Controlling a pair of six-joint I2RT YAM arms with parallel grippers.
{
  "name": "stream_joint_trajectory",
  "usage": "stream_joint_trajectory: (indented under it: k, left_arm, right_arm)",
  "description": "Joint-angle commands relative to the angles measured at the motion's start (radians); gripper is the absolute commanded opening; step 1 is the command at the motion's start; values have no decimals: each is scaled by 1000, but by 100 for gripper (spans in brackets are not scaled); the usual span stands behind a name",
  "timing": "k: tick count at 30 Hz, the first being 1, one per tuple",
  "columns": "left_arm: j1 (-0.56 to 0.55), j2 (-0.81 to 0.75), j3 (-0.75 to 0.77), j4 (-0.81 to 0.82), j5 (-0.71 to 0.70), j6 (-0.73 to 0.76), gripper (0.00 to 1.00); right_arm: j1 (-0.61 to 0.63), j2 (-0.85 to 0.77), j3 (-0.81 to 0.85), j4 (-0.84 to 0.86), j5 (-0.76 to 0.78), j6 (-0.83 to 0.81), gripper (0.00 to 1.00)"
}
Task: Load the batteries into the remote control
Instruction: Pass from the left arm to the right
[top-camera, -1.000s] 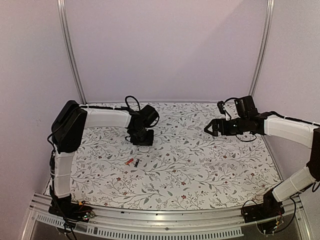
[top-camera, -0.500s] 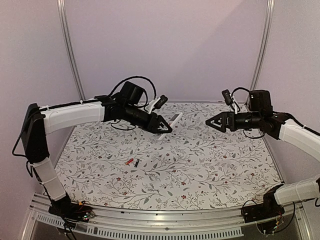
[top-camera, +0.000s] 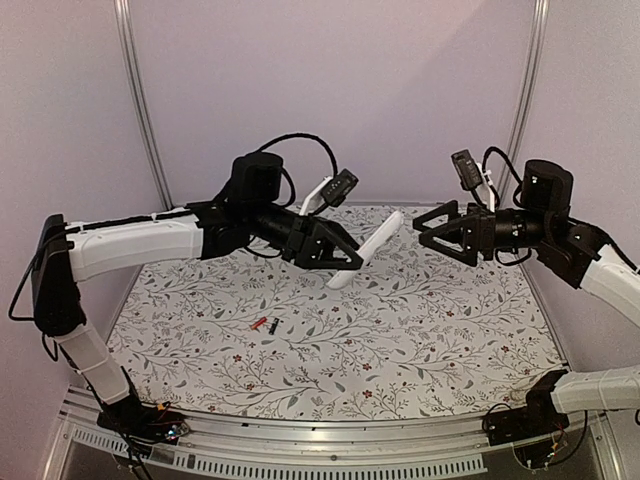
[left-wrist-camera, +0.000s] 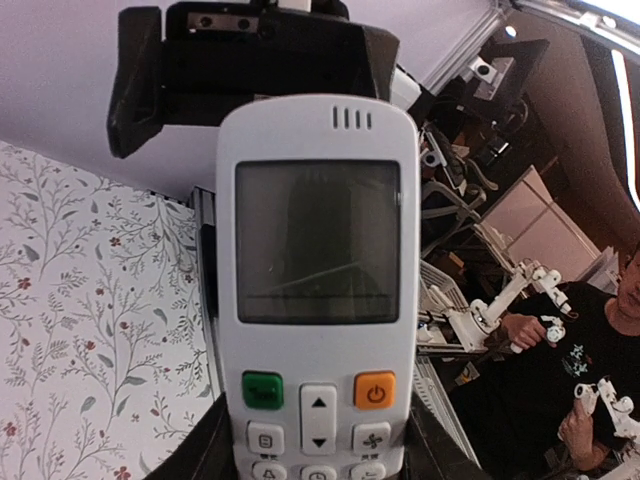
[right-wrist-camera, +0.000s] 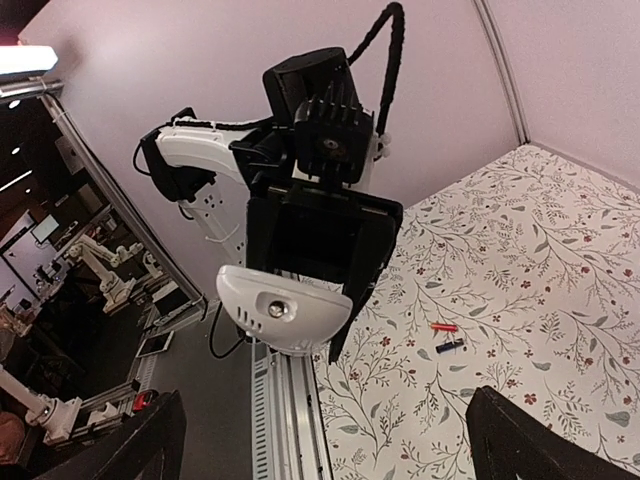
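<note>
The white remote control (top-camera: 366, 249) hangs in the air above the table's middle, with my left gripper (top-camera: 338, 262) shut on its button end. Its grey display and buttons face the left wrist camera (left-wrist-camera: 318, 290). Its top end points at the right wrist camera (right-wrist-camera: 285, 310). My right gripper (top-camera: 432, 231) stands open a short way to the right of the remote's tip, with nothing between its fingers (right-wrist-camera: 497, 430). The two batteries lie side by side on the cloth, the red one (top-camera: 259, 323) (right-wrist-camera: 443, 327) and the black one (top-camera: 271, 326) (right-wrist-camera: 450, 347), well below and left of both grippers.
A floral cloth (top-camera: 420, 330) covers the table. Metal posts (top-camera: 140, 100) stand at the back corners against a pale wall. An aluminium rail (top-camera: 300, 445) runs along the near edge, with the arm bases at its ends.
My left arm has lifted the remote off the cloth and carried it up and to the right. My right gripper has risen and turned its open jaws toward the remote.
</note>
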Motion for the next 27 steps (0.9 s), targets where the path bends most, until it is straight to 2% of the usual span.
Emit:
stream_joint_trajectory:
  k: [1, 5, 7, 11, 13, 15, 17, 19, 22, 23, 27]
  left_arm:
    - [-47, 33, 23, 186, 110, -119, 37]
    - [-58, 31, 44, 133, 54, -71, 36]
    - [-59, 46, 53, 149, 67, -101, 36]
    - [-72, 89, 46, 350, 116, -259, 33]
    - [-84, 109, 45, 431, 138, -325, 33]
    - [-94, 124, 44, 512, 156, -393, 32]
    - [-98, 138, 38, 639, 172, -493, 32]
    - [-101, 162, 30, 854, 181, -652, 32]
    - [-101, 243, 67, 1301, 183, -1065, 30]
    - [-100, 276, 97, 1414, 183, -1159, 28]
    - [-108, 317, 143, 1433, 190, -1185, 25]
  right_arm:
    - [51, -17, 52, 40, -34, -35, 99]
    - [115, 10, 82, 74, 4, 10, 99]
    - [154, 21, 90, 119, 5, 23, 99]
    - [192, 40, 100, 165, -30, 3, 97]
    - [202, 49, 110, 172, -45, -15, 93]
    - [213, 50, 118, 178, -55, -36, 84]
    - [222, 48, 125, 180, -69, -59, 73]
    - [231, 45, 131, 186, -81, -71, 67]
    - [248, 48, 136, 199, -96, -77, 62]
    - [255, 50, 140, 201, -102, -78, 60]
    - [269, 61, 154, 207, -119, -80, 52]
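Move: My left hand already holds the remote control by its lower part. The open right gripper it is being passed to waits about 13 cm to its right, 3 cm ahead and 4 cm higher. From my right hand, the remote's middle is some 10 cm to the left, 3 cm back and 3 cm lower. The remote's free end points my right hand's way, about 5 cm to its left and roughly level with it. I bring both hands together in the air. My right hand goes back and up about 7 cm each, and some 4 cm left, swinging counter-clockwise, with its fingers passing either side of the remote's free end and, from midway, closing from wide open to about half. My left keeps its grip, carrying the remote back and up about 5 cm each and 3 cm right, turning clockwise some 20 degrees. ##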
